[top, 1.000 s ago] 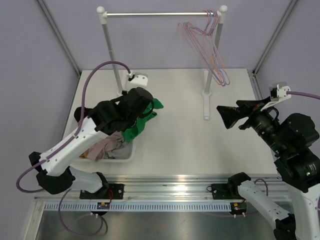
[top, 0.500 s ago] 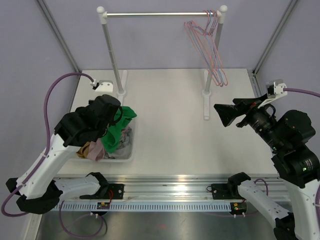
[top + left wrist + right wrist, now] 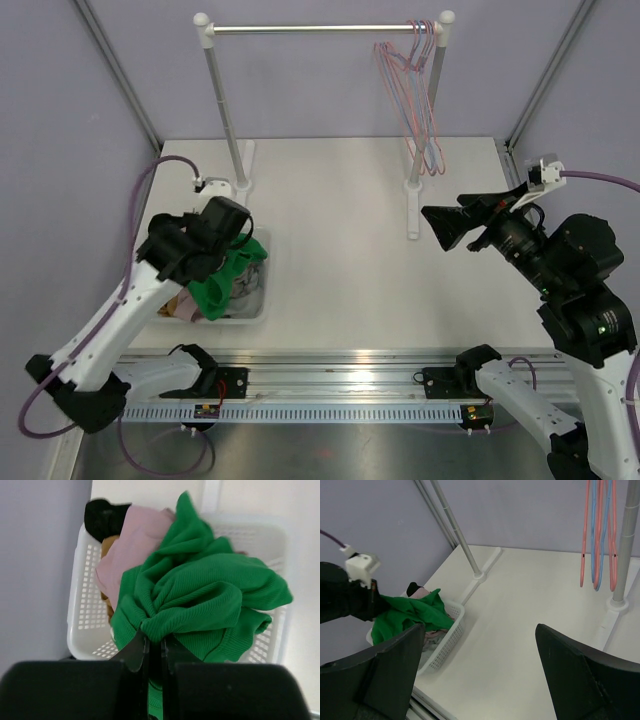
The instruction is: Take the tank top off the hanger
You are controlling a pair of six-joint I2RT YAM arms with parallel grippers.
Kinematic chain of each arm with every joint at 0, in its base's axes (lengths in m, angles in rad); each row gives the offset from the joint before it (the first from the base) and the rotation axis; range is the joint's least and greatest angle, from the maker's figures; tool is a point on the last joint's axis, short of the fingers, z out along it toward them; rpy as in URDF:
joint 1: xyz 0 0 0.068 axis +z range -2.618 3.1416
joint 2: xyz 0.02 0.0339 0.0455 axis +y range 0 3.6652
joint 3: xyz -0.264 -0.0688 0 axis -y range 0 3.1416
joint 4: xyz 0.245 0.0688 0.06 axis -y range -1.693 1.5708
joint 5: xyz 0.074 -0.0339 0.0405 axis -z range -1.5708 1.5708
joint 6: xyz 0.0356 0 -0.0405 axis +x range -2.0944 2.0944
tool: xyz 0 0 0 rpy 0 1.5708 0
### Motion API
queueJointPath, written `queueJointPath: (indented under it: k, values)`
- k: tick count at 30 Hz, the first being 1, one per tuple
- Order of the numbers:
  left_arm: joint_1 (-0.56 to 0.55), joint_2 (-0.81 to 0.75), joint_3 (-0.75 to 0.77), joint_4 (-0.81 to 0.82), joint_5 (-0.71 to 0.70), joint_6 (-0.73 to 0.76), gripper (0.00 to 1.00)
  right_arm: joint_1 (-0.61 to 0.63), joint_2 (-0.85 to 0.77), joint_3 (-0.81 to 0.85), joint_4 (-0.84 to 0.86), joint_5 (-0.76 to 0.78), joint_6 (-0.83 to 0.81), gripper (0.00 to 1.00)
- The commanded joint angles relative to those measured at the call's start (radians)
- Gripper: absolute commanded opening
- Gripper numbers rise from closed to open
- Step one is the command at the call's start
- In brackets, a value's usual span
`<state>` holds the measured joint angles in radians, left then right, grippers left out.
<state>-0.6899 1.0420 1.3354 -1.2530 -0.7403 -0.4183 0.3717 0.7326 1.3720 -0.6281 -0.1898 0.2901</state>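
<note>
The green tank top (image 3: 228, 278) hangs bunched from my left gripper (image 3: 212, 268), which is shut on a fold of it (image 3: 200, 595) right above the white basket (image 3: 256, 314). In the left wrist view the jaws (image 3: 155, 641) pinch the ribbed cloth tightly. The pink and blue hangers (image 3: 418, 90) hang bare at the right end of the rail. My right gripper (image 3: 466, 222) hovers at the right, wide open and holding nothing (image 3: 480, 630); its view shows the tank top (image 3: 405, 612) over the basket (image 3: 451, 632) and the hangers (image 3: 598, 535).
The basket (image 3: 82, 605) holds pink, black and tan clothes (image 3: 132, 535). The clothes rack's rail (image 3: 320, 28) spans the back on two posts, left (image 3: 226, 110) and right (image 3: 415, 180), with feet on the table.
My left arm has carried the green tank top left and down over the basket. The hangers have swung back to hang nearly straight. The right gripper has shifted slightly.
</note>
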Motion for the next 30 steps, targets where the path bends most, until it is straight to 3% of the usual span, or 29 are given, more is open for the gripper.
queueJointPath:
  k: [1,4,5,8,13,16,19,22,24,27,29,30]
  values:
    - [0.111,0.127,-0.056,0.093,-0.001,0.047,0.0,-0.004,0.028,-0.008,0.059,-0.042,0.017,1.0]
    - [0.226,0.234,-0.068,0.089,0.037,0.035,0.0,-0.004,0.033,-0.008,0.059,-0.054,0.015,0.99]
    - [0.242,0.257,-0.083,0.111,0.109,0.042,0.0,-0.004,0.033,-0.01,0.057,-0.057,0.008,1.0]
    - [0.248,0.334,-0.151,0.188,0.297,0.082,0.0,-0.005,0.033,-0.017,0.054,-0.056,-0.011,1.0]
    - [0.248,0.589,-0.231,0.234,0.395,0.064,0.0,-0.005,0.033,-0.047,0.07,-0.062,-0.016,0.99]
    - [0.247,0.641,-0.266,0.273,0.438,0.066,0.01,-0.004,0.033,-0.07,0.08,-0.072,-0.016,0.99]
    - [0.248,0.575,-0.249,0.268,0.435,0.052,0.06,-0.004,0.036,-0.088,0.09,-0.076,-0.016,1.0]
    - [0.257,0.486,-0.197,0.27,0.444,0.036,0.18,-0.005,0.039,-0.09,0.09,-0.083,-0.014,1.0]
    - [0.262,0.406,-0.15,0.268,0.446,0.03,0.34,-0.005,0.039,-0.083,0.081,-0.082,-0.016,0.99]
    - [0.262,0.311,-0.095,0.28,0.455,0.009,0.51,-0.005,0.033,-0.07,0.061,-0.071,-0.023,1.0]
    - [0.262,0.277,-0.07,0.279,0.443,-0.005,0.56,-0.004,0.027,-0.06,0.044,-0.059,-0.032,0.99]
    - [0.262,0.244,-0.047,0.274,0.438,-0.008,0.65,-0.004,0.025,-0.05,0.024,-0.04,-0.034,0.99]
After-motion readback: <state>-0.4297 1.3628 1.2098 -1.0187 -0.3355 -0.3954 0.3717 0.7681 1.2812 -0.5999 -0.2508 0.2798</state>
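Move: From the left hand, shut on the green tank top, the white basket's middle lies about 2 cm ahead, 4 cm left and 22 cm below. The pink tank top in it sits roughly 4 cm ahead and 8 cm left, 19 cm down; the black one at the far left rim is some 9 cm ahead and 15 cm left, 18 cm down. From the right hand the basket is about 44 cm left, 3 cm ahead and 40 cm below. Down into the white basket goes the left hand, about 20 cm and a little forward, tipping its fingers some 40 degrees steeper with the green tank top still pinched. At the bottom it turns back, opens well and rises about 9 cm off the cloth, easing forward and right as the wrist levels partly. The empty right hand stays open and sinks some 4 cm. ##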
